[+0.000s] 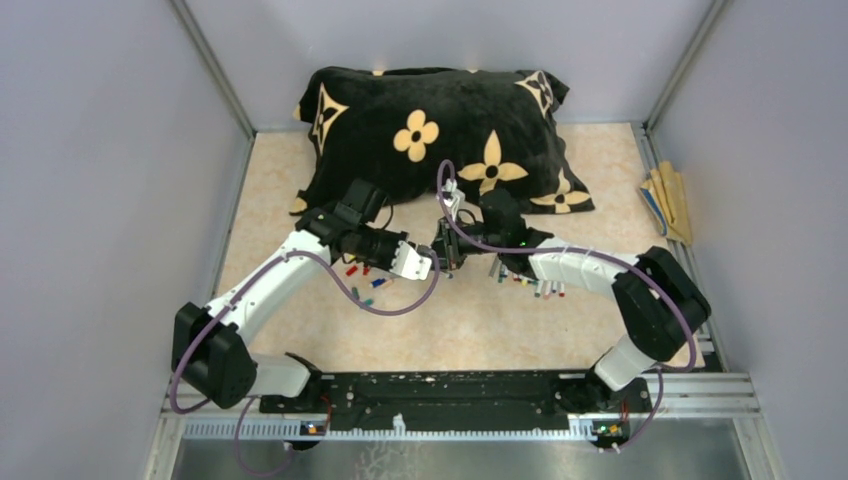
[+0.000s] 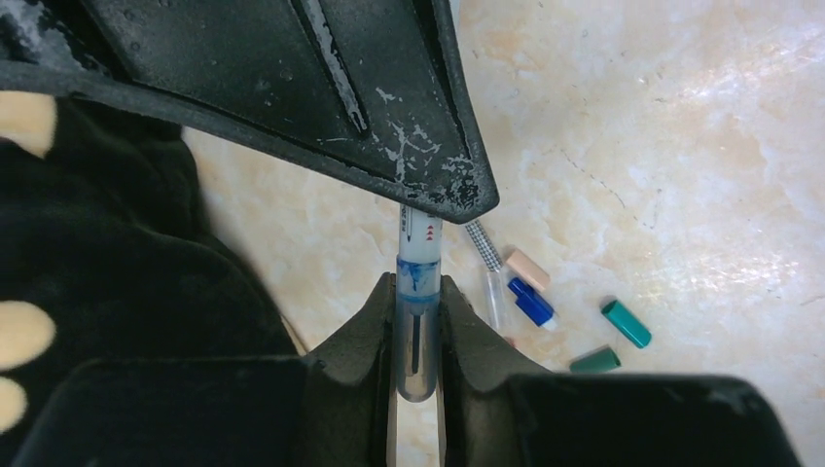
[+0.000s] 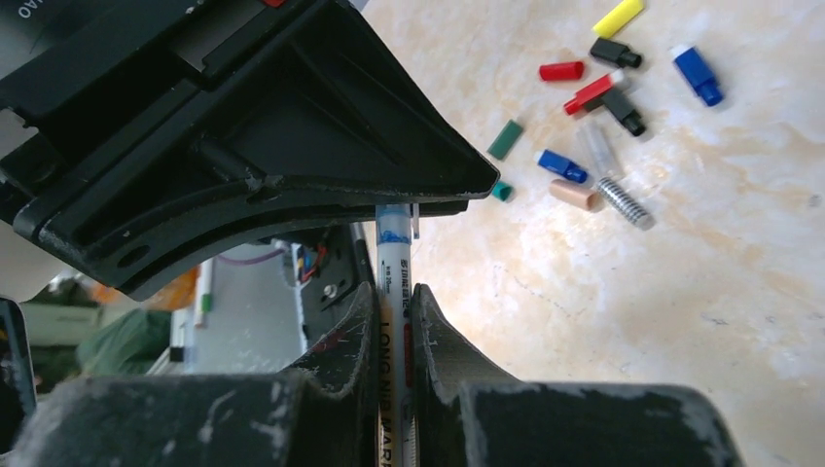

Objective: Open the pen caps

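My two grippers meet over the middle of the table, holding one pen between them. My left gripper [image 2: 418, 287] is shut on the pen's clear, blue-stained cap [image 2: 417, 336]. My right gripper [image 3: 393, 292] is shut on the white barrel [image 3: 392, 255] printed "LONG NIB MARKER". In the top view the left gripper [image 1: 426, 263] and the right gripper [image 1: 451, 250] nearly touch. Several loose caps lie on the table: blue [image 2: 531, 303], teal [image 2: 626, 324], green [image 2: 594, 361], tan [image 2: 528, 269], and in the right wrist view red [image 3: 561, 70], yellow [image 3: 618, 17] and black [image 3: 617, 53]. Several more pens [image 1: 535, 284] lie in a row under the right arm.
A large black pillow [image 1: 440, 135] with tan flowers lies across the back, just behind both grippers. A folded tan cloth lies at the right wall. The loose caps [image 1: 365, 282] sit under the left forearm. Grey walls close in the beige table [image 1: 480, 320].
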Controlling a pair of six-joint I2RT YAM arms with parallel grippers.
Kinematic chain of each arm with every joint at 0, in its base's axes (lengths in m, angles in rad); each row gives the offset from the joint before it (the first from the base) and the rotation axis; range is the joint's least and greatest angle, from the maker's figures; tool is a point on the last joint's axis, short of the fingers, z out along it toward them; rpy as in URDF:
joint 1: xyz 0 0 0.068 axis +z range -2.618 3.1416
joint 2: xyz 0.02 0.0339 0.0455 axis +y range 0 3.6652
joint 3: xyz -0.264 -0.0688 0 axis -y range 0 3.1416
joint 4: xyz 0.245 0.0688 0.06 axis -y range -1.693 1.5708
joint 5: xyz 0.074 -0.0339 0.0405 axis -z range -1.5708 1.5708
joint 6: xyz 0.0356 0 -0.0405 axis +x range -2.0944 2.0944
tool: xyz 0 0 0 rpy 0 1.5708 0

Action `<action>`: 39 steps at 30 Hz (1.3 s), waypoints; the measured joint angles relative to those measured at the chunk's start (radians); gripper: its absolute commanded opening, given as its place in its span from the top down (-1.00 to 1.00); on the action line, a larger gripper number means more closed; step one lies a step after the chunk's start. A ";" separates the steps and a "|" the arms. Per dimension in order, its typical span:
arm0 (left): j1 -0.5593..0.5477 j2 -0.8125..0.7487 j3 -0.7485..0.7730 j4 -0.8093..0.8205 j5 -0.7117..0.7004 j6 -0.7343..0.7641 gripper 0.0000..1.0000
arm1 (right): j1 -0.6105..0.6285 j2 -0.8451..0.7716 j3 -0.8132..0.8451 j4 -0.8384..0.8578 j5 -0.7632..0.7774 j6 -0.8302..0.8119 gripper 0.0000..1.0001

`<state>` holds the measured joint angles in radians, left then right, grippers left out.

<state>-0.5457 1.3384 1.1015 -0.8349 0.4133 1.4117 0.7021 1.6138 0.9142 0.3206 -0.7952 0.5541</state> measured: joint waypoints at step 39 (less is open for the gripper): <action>0.455 0.082 0.017 -0.001 -0.211 0.253 1.00 | -0.017 -0.336 -0.170 -0.494 0.309 -0.212 1.00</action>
<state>-0.0910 1.4204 1.1187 -0.8360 0.2028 1.6642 0.6849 1.2781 0.7441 -0.1730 -0.4862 0.3416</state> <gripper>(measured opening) 0.192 0.071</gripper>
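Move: Between the two hands hangs one marker: the left fingers hold its clear cap, and its barrel is gripped about 8 cm to their right and 1 cm higher. Some 13 cm below the left hand lie loose caps: a blue one 6 cm left and 3 cm back, a yellow one 13 cm left and 5 cm ahead. For the right hand, the held clear cap is 8 cm left, 1 cm lower; the row of uncapped pens lies some 25 cm right, 2 cm ahead and 14 cm below. Pulling right and up with the barrel still pinched, the right hand draws the left hand, which keeps its grip on the clear cap, some 3 cm along the same way. Then they part abruptly: the left shoots about 20 cm left, also forward and down, towards the yellow cap; the right jumps some 6 cm right, down and a little back, its wrist rolling about 20 degrees. ##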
